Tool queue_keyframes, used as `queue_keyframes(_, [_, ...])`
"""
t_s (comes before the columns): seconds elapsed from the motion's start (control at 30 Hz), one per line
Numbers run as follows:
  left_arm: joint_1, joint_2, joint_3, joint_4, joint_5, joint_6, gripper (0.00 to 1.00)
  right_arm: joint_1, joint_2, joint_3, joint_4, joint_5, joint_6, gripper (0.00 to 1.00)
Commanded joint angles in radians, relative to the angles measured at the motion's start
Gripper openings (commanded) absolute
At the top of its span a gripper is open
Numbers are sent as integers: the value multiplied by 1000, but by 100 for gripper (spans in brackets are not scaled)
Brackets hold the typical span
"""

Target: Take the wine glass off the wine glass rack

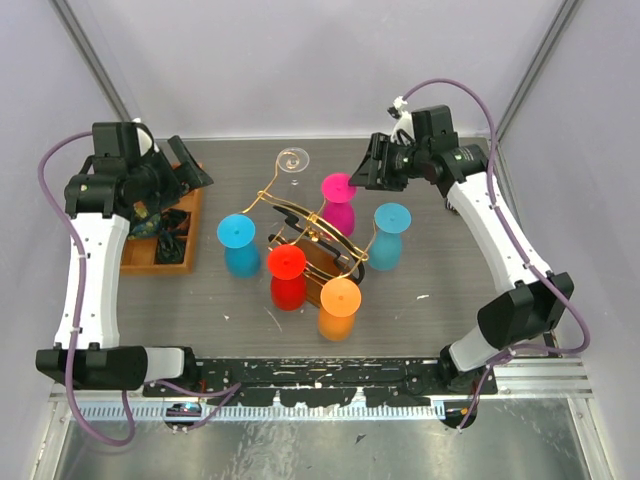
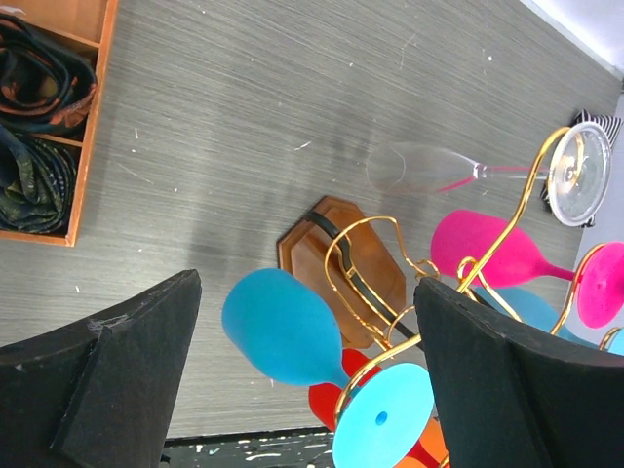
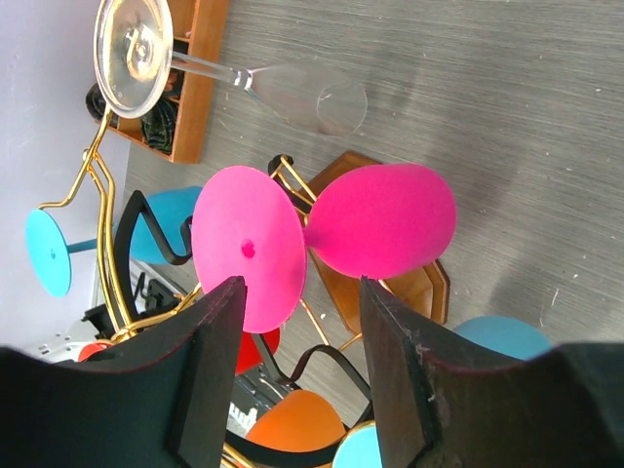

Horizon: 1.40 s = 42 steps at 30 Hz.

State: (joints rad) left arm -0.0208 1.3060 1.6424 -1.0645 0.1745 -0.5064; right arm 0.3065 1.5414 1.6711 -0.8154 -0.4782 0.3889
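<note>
The wine glass rack (image 1: 300, 214) is a gold wire stand on a brown wooden base (image 2: 304, 255) in mid-table. Coloured glasses hang on it upside down. The pink wine glass (image 1: 338, 205) hangs at the back right, and a clear wine glass (image 1: 293, 160) hangs at the far tip. My right gripper (image 1: 362, 175) is level with the pink glass's foot. In the right wrist view the right gripper (image 3: 302, 285) has a gap between its fingers, and the pink foot (image 3: 249, 249) and bowl (image 3: 385, 229) lie just beyond the tips. My left gripper (image 1: 195, 176) hangs wide open at the back left, holding nothing.
A blue glass (image 1: 238, 245), a red one (image 1: 287, 278), an orange one (image 1: 339, 308) and a light blue one (image 1: 390, 238) crowd the rack's front and sides. An orange wooden tray (image 1: 158, 264) with dark cloth rolls sits under the left arm.
</note>
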Motion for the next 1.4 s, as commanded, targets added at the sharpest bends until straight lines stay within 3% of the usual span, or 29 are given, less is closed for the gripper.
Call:
queue_keyframes(0.0, [-2,-29,30,-15,29,-22,98,1,9,6,73,-55,11,54])
queue_keyframes(0.37, [-1,-28,39,-34,34,-20,98,1,35,-40,126,-139,22,43])
queue_keyframes(0.53, [-1,-28,39,-36,37,-21,98,0,28,-40,139,-149,27,22])
queue_keyframes(0.7, [-1,-28,39,-41,37,-18,98,-3,8,-43,150,-159,41,11])
queue_keyframes(1.0, [-1,-28,32,-46,41,-25,98,-25,-26,-64,210,-277,111,7])
queue_keyframes(1.37, [-1,-28,31,-61,46,-20,98,-86,-2,-85,356,-285,215,4])
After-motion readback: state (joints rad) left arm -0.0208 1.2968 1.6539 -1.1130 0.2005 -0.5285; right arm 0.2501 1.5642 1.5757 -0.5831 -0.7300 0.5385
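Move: The pink wine glass's foot hangs about 4 cm to the right hand's left, level with it front to back and roughly 1 cm lower. The clear glass's foot is some 13 cm left and 3 cm ahead, and the right-hand blue glass's foot about 6 cm right, 8 cm back and 3 cm lower. From the left hand the pink foot lies some 27 cm right and 3 cm back, slightly below. Bring the half-open right gripper about 2.5 cm left and slightly down to the pink glass's foot, closing the fingers until they pinch the foot by its edge. Then lift roughly 2.5 cm from the lowest point, rolling the hand's left side up some 15 degrees, and finally ease about 1 cm forward and to the right, keeping the pinch. ##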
